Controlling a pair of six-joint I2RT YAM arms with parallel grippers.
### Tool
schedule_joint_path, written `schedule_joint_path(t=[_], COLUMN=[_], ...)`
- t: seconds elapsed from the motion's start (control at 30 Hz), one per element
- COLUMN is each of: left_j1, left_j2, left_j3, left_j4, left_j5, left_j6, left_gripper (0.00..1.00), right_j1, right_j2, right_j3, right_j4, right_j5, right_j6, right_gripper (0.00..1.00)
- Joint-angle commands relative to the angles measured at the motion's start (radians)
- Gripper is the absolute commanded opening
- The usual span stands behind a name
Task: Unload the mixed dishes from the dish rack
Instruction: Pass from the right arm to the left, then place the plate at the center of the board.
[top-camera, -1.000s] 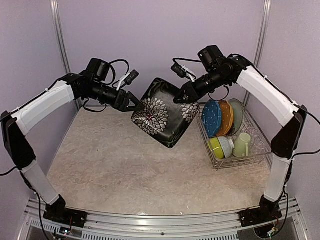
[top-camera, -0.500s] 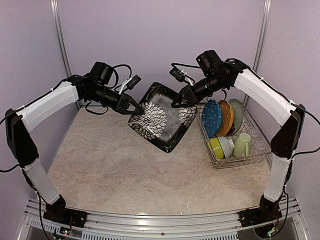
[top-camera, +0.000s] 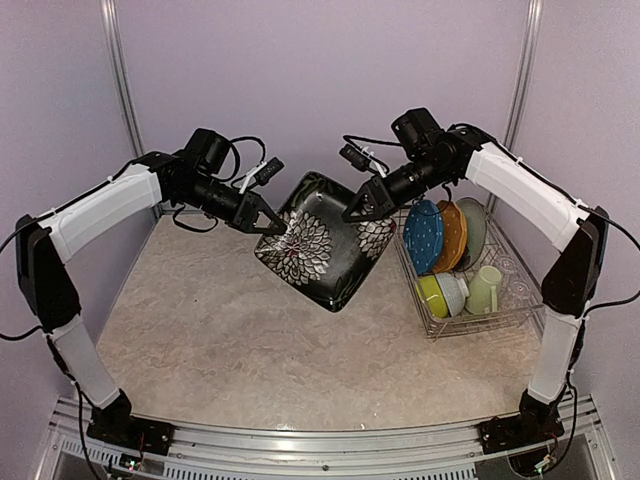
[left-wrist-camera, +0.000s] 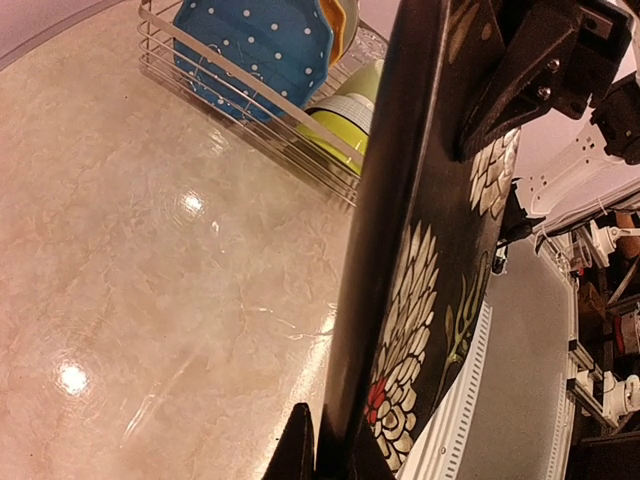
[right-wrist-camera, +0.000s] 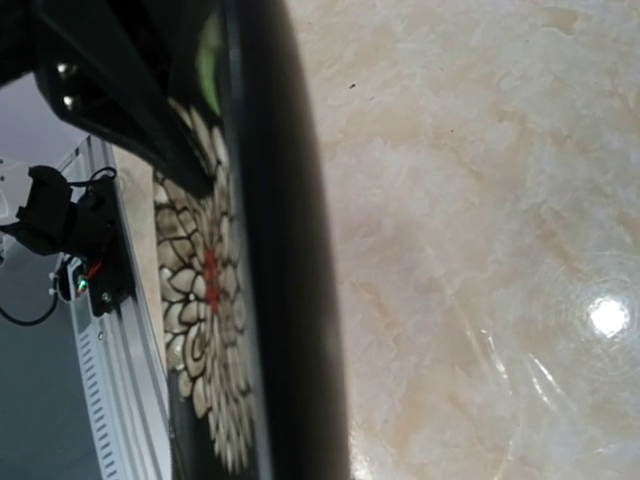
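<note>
The black square plate, with white flowers, hangs tilted above the table, between the arms. My left gripper is shut on its left edge, and my right gripper is shut on its upper right edge. In the left wrist view the plate runs edge-on up from my left gripper. The right wrist view shows the plate's dark rim close up. In the dish rack at the right stand a blue dotted plate, an orange plate, a pale green plate, a lime bowl, a white bowl and a pale green mug.
The marbled tabletop stretches left and in front of the rack. Purple walls close the back and sides. A metal rail runs along the near edge by the arm bases.
My left gripper has reached the plate's left edge and shut on it. The plate, still in the right gripper, has moved a little down.
</note>
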Motion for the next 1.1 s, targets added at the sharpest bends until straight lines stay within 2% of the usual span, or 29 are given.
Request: schedule_joint_path(t=[0.0,0.07,0.1,0.13,0.23,0.27,0.33,0.37,0.53,0.67,0.8,1.07], left_j1=[0.002,0.032,0.049,0.066,0.109,0.123,0.143,0.154,0.225,0.267,0.295,0.310], left_j2=[0.014,0.013,0.014,0.014,0.011,0.011,0.005,0.001,0.008,0.046,0.120,0.271], left_j3=[-0.004,-0.019,-0.027,-0.039,-0.069,-0.084,-0.120,-0.139,-0.194,-0.185,-0.160,-0.094], left_j4=[0.073,0.104,0.118,0.134,0.163,0.176,0.212,0.231,0.318,0.334,0.325,0.339], left_j5=[0.083,0.116,0.135,0.146,0.174,0.192,0.209,0.213,0.233,0.189,0.103,0.034], left_j6=[-0.177,-0.252,-0.283,-0.316,-0.388,-0.404,-0.434,-0.449,-0.518,-0.545,-0.565,-0.623], left_gripper=[0.00,0.00,0.00,0.00,0.00,0.00,0.00,0.00,0.00,0.00,0.00,0.00], right_j1=[0.018,0.016,0.014,0.012,0.000,-0.010,-0.035,-0.050,-0.119,-0.143,-0.150,-0.154], right_j2=[-0.020,-0.024,-0.027,-0.028,-0.044,-0.053,-0.083,-0.100,-0.193,-0.230,-0.248,-0.310], right_j3=[-0.004,-0.013,-0.018,-0.021,-0.031,-0.037,-0.048,-0.059,-0.131,-0.162,-0.182,-0.274], right_j4=[0.159,0.174,0.180,0.188,0.209,0.221,0.249,0.266,0.352,0.366,0.359,0.397], right_j5=[-0.022,-0.001,0.008,0.019,0.112,0.130,0.172,0.189,0.259,0.317,0.345,0.362], right_j6=[0.022,0.034,0.040,0.047,0.071,0.079,0.101,0.114,0.161,0.165,0.163,0.192], right_gripper=[0.12,0.30,0.46,0.57,0.68,0.74,0.95,0.99,0.99,0.99,0.99,0.99])
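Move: Both hands already pinch the upright black plate, patterned face back toward the bases: its middle is about 8 cm to the left hand's right and 6 cm lower, level front to back. From the right hand that middle is some 6 cm left and 8 cm lower. The blue plate in the rack stands about 23 cm to the right hand's right, 10 cm ahead and 18 cm lower; the yellow-green bowl is some 22 cm right, 4 cm back and 25 cm lower. Keeping its pinch on the black plate's edge, the left hand carries the plate away from the right hand, forward and to the left and increasingly down toward the table (about 14 cm down, 11 cm forward), rolling some 50 degrees around its own fingers so that the patterned face tips partly upward. The right fingers open wide and come free of the plate, and the hand first eases forward, then swings right and up, turning clockwise, and draws clear toward the rack side before sinking slightly at the end. ##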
